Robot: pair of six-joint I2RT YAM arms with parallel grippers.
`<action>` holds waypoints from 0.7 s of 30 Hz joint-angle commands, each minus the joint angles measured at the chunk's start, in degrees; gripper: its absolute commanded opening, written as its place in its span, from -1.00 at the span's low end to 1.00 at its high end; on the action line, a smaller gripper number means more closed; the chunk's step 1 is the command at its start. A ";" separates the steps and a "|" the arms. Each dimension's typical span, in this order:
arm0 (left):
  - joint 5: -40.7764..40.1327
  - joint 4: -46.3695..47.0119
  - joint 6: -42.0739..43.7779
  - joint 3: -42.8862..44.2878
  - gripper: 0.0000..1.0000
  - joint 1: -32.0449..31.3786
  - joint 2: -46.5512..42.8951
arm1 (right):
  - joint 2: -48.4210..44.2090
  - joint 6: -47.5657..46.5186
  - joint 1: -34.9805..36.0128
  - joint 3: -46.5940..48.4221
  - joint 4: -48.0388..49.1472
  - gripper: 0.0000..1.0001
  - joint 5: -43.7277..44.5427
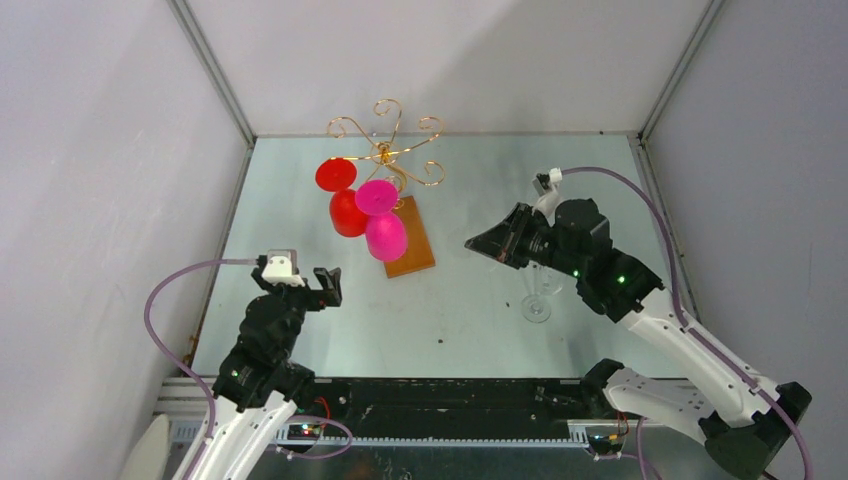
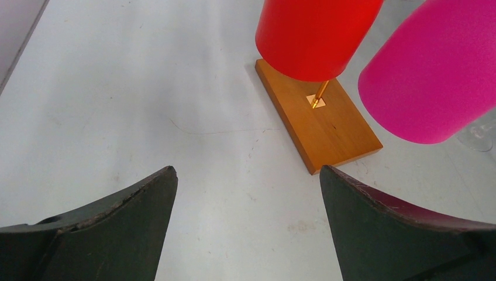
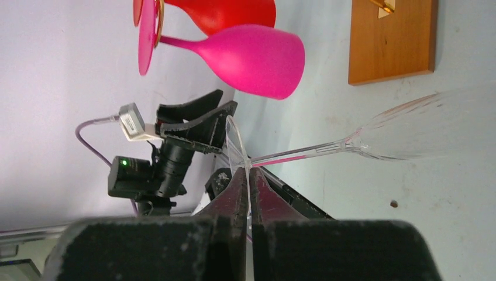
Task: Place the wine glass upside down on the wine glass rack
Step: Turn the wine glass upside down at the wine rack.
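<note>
The wine glass (image 3: 304, 153) is clear. My right gripper (image 3: 250, 174) is shut on its thin foot, and the stem and bowl slant away toward the table. From above, another clear glass shows faintly under the right wrist, with that gripper (image 1: 470, 243) pointing left. The wine glass rack (image 1: 385, 150) is a gold wire stand on a brown wooden base (image 1: 412, 245), at the far middle of the table. My left gripper (image 2: 247, 168) is open over bare table, short of the base (image 2: 327, 126). In the top view the left gripper (image 1: 328, 285) sits left of the base.
A red glass (image 1: 347, 212) and a magenta glass (image 1: 385, 235) hang upside down on the rack's near left side. Both loom close ahead of the left gripper, the red one (image 2: 313, 35) and the magenta one (image 2: 433, 76). Grey walls enclose three sides.
</note>
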 commanded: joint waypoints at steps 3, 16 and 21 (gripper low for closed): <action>-1.15 0.95 -0.91 1.22 0.99 -0.01 0.95 | 2.26 2.76 -5.34 3.63 4.94 -1.00 -7.16; -1.11 0.93 -0.91 1.20 0.99 -0.01 1.05 | 7.67 3.41 -11.66 8.64 6.83 -1.00 -12.71; -1.24 0.96 -0.91 1.06 1.00 -0.01 1.05 | 8.20 3.56 -13.20 9.11 7.37 -1.00 -13.57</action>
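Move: The right rack curl, the nearest free one, lies about 12 cm ahead of the right hand, 6 cm to its left and some 5 cm above. The hanging pink glass is 6 cm ahead, 14 cm left and 3 cm lower; the red glass is 11 cm ahead, 19 cm left, equally low. The wooden base stands 12 cm ahead, 11 cm left, 28 cm down. From the left hand the curl is roughly 11 cm ahead, 20 cm right, 17 cm up. Carrying the clear wine glass, already upside down with its foot end still pinched in the shut fingers, the right hand travels about 5.5 cm forward towards the rack's free right curl. It rises some 3 cm as well, mostly in the second half, and slows towards the end; the fingertips tip up by around 5 degrees. ##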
